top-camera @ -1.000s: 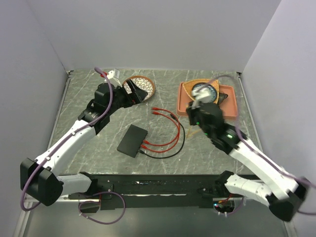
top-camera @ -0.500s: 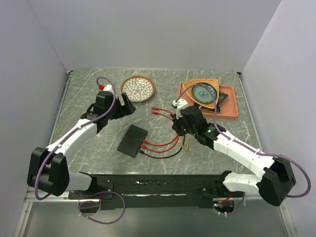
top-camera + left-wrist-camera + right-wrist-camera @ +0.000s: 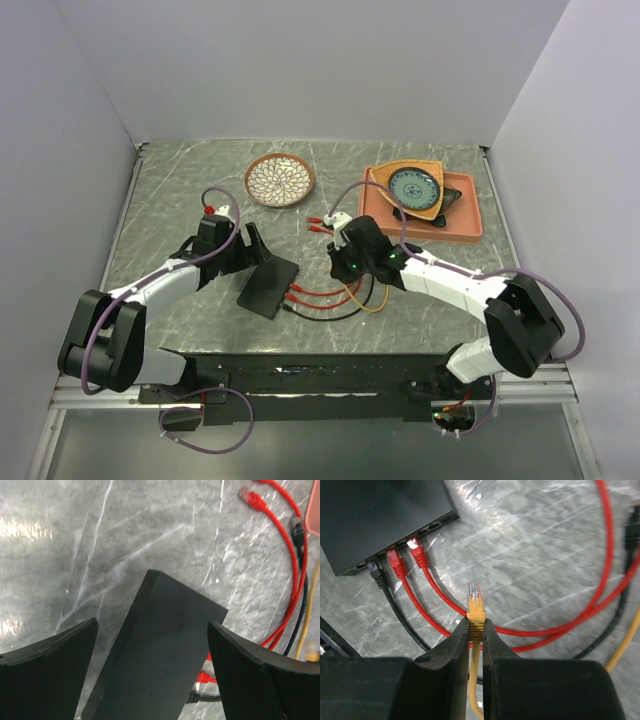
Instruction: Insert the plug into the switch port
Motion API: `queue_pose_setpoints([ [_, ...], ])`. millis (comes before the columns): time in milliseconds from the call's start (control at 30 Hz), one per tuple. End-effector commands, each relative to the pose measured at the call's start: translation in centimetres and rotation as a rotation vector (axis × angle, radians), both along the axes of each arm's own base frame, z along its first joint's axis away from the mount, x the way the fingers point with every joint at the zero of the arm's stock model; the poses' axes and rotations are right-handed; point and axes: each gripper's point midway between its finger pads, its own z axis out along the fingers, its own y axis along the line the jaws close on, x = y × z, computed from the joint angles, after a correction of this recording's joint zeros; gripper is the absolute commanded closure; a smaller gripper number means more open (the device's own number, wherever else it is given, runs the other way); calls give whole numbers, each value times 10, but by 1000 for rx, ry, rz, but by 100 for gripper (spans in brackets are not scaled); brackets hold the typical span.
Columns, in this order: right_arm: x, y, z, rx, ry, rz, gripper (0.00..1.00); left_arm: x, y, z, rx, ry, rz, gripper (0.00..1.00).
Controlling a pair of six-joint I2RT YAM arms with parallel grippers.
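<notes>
The switch is a flat black box lying at the table's middle front. My left gripper hangs open over its far end, one finger on either side of the switch, not touching it. Just right of the switch, my right gripper is shut on a yellow plug. The plug's clear tip sticks out past the fingers and points toward the socket edge of the switch, a short way off. Two red plugs and a black plug sit in ports.
Red and black cables loop on the table right of the switch, with loose red ends farther back. A patterned plate is at the back. An orange tray at the back right holds a blue dish.
My right gripper has come from the tray down and left to beside the switch, bringing the yellow plug. My left gripper has moved from the patterned plate to over the switch.
</notes>
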Motion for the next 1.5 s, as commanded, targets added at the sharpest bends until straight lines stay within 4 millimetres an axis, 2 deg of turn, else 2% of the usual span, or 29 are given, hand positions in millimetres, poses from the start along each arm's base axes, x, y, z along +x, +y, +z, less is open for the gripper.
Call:
queue_pose_setpoints([
  [0, 9, 31, 17, 61, -53, 59, 100, 13, -4, 11, -35, -63, -9, 4],
  [300, 14, 46, 0, 28, -32, 87, 100, -4, -8, -18, -83, -14, -24, 2],
  [333, 14, 47, -8, 9, -13, 85, 100, -6, -10, -19, -97, -9, -29, 1],
  [400, 16, 52, -13, 6, -3, 87, 100, -7, -12, -22, -117, -8, -30, 1],
  [433, 16, 51, -24, -22, 24, 83, 100, -8, -13, -23, -128, 0, -24, 1],
  [600, 19, 60, -43, -78, 66, 89, 100, -10, -14, -33, -131, 31, -24, 4],
  [733, 15, 59, -54, -125, 77, 97, 100, -12, -16, -38, -143, 46, -32, 11],
  [833, 13, 57, -55, -137, 71, 104, 100, -13, -16, -41, -142, 55, -32, 16],
  [1200, 11, 58, -59, -177, 53, 110, 100, -18, -9, -49, -125, 93, 19, 24],
  [1467, 10, 59, -60, -190, 39, 112, 100, -21, 0, -52, -105, 98, 76, 27],
])
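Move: The free port on the switch, beside the farthest-out plugged-in red plug, lies about 10 cm left of the right hand, 1 cm ahead and some 8 cm below. That red plug is also 10 cm left and 1 cm back, the black plug 12 cm left and 5 cm back. From the left hand the switch's middle is roughly 5 cm back, 3 cm right and 5 cm below; the port is 4 cm back, 9 cm right. Down about 7 cm and left some 5 cm, the right hand carries the yellow plug, still pinched, towards the row of ports, its fingers tipping about 10 degrees steeper, then holds there. The left hand sinks some 2.5 cm over the switch's far end, shifts slightly right, rolls its left side down about 10 degrees and partly closes its wide-open fingers. ##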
